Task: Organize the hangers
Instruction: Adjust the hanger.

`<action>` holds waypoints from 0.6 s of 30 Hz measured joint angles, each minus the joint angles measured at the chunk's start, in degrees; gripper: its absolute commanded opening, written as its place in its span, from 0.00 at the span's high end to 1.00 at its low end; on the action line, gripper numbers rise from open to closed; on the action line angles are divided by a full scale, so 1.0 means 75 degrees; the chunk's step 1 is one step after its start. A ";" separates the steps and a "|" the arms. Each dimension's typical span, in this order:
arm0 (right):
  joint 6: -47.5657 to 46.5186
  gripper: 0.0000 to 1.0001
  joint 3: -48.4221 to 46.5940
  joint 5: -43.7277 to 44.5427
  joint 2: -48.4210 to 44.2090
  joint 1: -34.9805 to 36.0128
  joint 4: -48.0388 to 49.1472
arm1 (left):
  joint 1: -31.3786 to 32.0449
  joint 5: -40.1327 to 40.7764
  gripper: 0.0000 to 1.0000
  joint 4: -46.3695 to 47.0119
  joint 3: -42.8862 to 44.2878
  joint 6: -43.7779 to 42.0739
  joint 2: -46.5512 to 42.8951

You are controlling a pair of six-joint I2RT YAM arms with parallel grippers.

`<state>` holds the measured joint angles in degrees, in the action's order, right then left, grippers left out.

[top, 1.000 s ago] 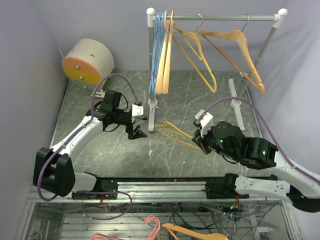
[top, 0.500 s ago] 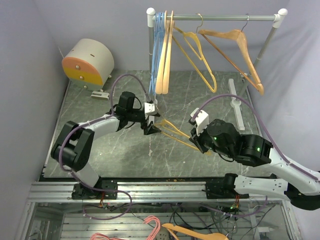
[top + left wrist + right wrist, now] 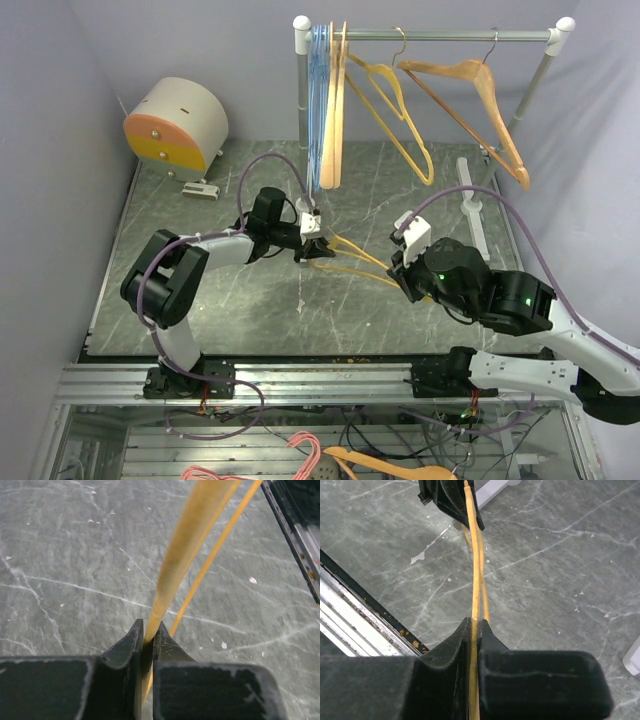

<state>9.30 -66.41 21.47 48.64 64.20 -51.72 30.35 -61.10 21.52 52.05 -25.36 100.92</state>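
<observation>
An orange hanger [image 3: 355, 258] is held between my two grippers just above the marble table. My left gripper [image 3: 318, 250] is shut on its left end, seen in the left wrist view [image 3: 148, 632] with the orange hanger [image 3: 190, 545] running away from the jaws. My right gripper [image 3: 405, 280] is shut on its right end, seen in the right wrist view [image 3: 475, 622] pinching the thin orange hanger [image 3: 475, 565]. Light-blue wire hangers [image 3: 318, 90], an orange hanger [image 3: 333, 110], another orange hanger [image 3: 395, 105] and a tan hanger [image 3: 470, 100] hang on the rail [image 3: 450, 36].
A round cream and orange box [image 3: 175, 122] stands at the back left. The rack's white post [image 3: 302, 60] and white foot [image 3: 472, 205] stand on the table. The table's front metal edge [image 3: 355, 605] lies below the held hanger. Pink and orange hangers [image 3: 330, 460] lie under the table.
My left gripper moved right to the hanger's left end and shut on it. My right gripper shifted slightly right, still holding the hanger.
</observation>
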 measured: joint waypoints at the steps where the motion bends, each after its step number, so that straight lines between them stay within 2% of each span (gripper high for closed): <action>1: -0.0020 1.00 -0.0017 0.0009 -0.0003 0.0000 -0.0015 | 0.0012 -0.0020 0.93 -0.0294 0.0029 -0.0268 -0.0070; 5: -0.0090 1.00 -0.0236 -0.0090 0.0204 0.0006 -0.0166 | -0.0009 0.0023 0.93 -0.1950 0.0332 -0.1460 -0.0382; 6: -0.0131 0.94 -0.0329 -0.0157 0.0315 0.0009 -0.0268 | -0.0029 0.0070 0.93 -0.2626 0.0504 -0.1909 -0.0463; 8: -0.0195 0.66 -0.0560 -0.0291 0.0592 0.0012 -0.0525 | -0.0090 0.0210 0.93 -0.3783 0.0825 -0.2769 -0.0612; 9: -0.0227 0.60 -0.0688 -0.0399 0.0758 0.0012 -0.0682 | -0.0134 0.0265 0.93 -0.4517 0.1008 -0.3299 -0.0714; 13: -0.0428 0.52 -0.1204 -0.1023 0.1629 -0.0017 -0.1160 | -0.0076 0.0379 0.93 -0.6397 0.1419 -0.4695 -0.1218; 18: -0.0624 0.45 -0.1789 -0.1830 0.2550 -0.0189 -0.1550 | -0.0099 0.0562 0.93 -0.7845 0.1632 -0.5665 -0.1804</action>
<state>4.62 -79.83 7.75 67.77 62.78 -63.35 29.61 -56.88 -37.32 64.29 -67.85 87.39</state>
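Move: Both hands already hold the yellow hanger, the left near its far-left end and the right nearer the other. Its middle lies some 8 cm back, 7 cm to the right and 8 cm above the left hand; from the right hand it is about 5 cm ahead, 4 cm left and 7 cm below. The rack foot is roughly 9 cm ahead, 5 cm left and 11 cm below the left hand, the white mark about 13 cm back, 8 cm left and 12 cm below. Leftward first, then back and upward too, the left hand carries its pinched end of the hanger about 8 cm, turning clockwise and tilting its fingers down. The right hand follows 4 cm left and 3 cm down along the hanger, tips some 15 degrees further down, and opens its fingers about halfway, easing off its grip while they still straddle the bar. ##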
